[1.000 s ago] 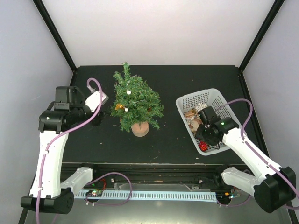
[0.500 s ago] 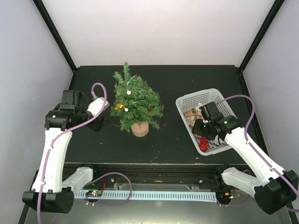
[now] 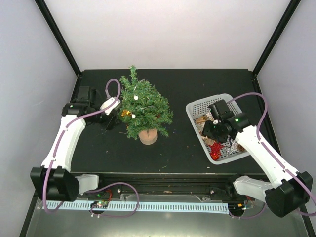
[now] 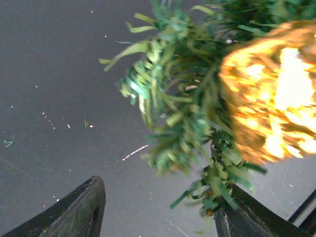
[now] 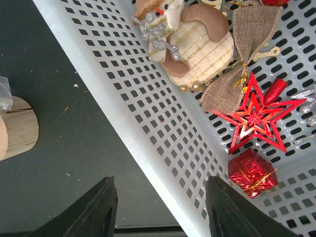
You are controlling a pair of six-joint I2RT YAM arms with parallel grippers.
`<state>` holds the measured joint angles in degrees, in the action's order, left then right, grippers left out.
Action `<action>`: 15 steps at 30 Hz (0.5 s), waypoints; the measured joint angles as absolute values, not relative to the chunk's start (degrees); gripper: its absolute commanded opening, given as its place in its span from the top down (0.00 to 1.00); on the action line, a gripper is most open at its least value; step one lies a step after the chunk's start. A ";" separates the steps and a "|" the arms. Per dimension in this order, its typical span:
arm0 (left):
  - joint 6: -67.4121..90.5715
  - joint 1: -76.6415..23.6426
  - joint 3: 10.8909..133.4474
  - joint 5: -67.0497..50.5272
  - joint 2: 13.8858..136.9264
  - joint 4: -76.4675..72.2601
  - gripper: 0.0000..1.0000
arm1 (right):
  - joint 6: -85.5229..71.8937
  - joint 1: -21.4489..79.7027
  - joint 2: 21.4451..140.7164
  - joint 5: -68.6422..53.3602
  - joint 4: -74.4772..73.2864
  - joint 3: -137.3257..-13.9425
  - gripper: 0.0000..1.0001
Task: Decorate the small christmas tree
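Observation:
The small christmas tree [image 3: 144,105] stands left of centre on its wood stump [image 3: 148,136], with a gold ornament [image 3: 127,113] and white balls hanging on it. My left gripper [image 3: 111,121] is at the tree's left side. In the left wrist view the gripper [image 4: 165,217] is open, with a branch tip [image 4: 212,192] brushing its right finger and the gold ornament [image 4: 271,94] just above. My right gripper [image 3: 209,132] hovers over the white basket [image 3: 197,107]. It stands open [image 5: 163,212] astride the basket's left wall [image 5: 148,113], holding nothing.
Inside the basket lie a red star [image 5: 254,118], a red gift box [image 5: 252,173], a burlap bow [image 5: 242,54] and a snowman figure [image 5: 192,44]. The stump [image 5: 17,126] shows left of the basket. Black frame posts [image 3: 59,37] flank the dark table.
My left arm has lowered its gripper beside the tree's left branches. The right gripper has shifted a little toward the basket's far left side.

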<state>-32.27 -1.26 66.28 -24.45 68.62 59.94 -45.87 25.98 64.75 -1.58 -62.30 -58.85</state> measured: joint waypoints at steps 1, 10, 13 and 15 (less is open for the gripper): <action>-32.25 -1.26 66.32 -24.40 69.80 59.11 0.40 | -45.63 26.00 65.21 -1.52 -62.63 -59.44 0.50; -30.87 -1.28 69.36 -20.53 78.89 51.48 0.40 | -41.74 25.98 66.81 0.03 -66.39 -61.10 0.49; -29.76 -1.28 70.89 -20.03 80.40 50.24 0.40 | -40.45 25.98 66.98 -0.45 -67.33 -60.16 0.49; -29.52 -1.28 71.48 -20.14 80.71 49.56 0.40 | -39.64 25.98 67.00 -1.58 -67.33 -59.29 0.49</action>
<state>-29.52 -1.28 71.48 -20.14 80.71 49.56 -39.64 25.98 67.00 -1.58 -67.33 -59.29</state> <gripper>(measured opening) 0.597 0.511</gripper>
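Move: The tree's middle is about 15 cm to the right of my left hand and 2 cm ahead, at about its height. The gold gift box hangs some 6 cm to the right, level ahead and 3 cm higher; the wooden stump is 15 cm right, 3 cm ahead, 18 cm below. From my right hand, the red gift box lies 5 cm right, 2 cm ahead and 12 cm below; at its depth, the red star is 7 cm ahead and 7 cm right, the snowman 13 cm straight ahead. I sweep my left hand forward about 7 cm along the tree's left side, dipping roughly 2 cm and then levelling, fingers still half open, the rear finger against the outer branch tips and pushing them forward. My open right hand lifts a touch over the basket's left rim, then eases back and down by 1–2 cm, coming slightly nearer the red gift box. ##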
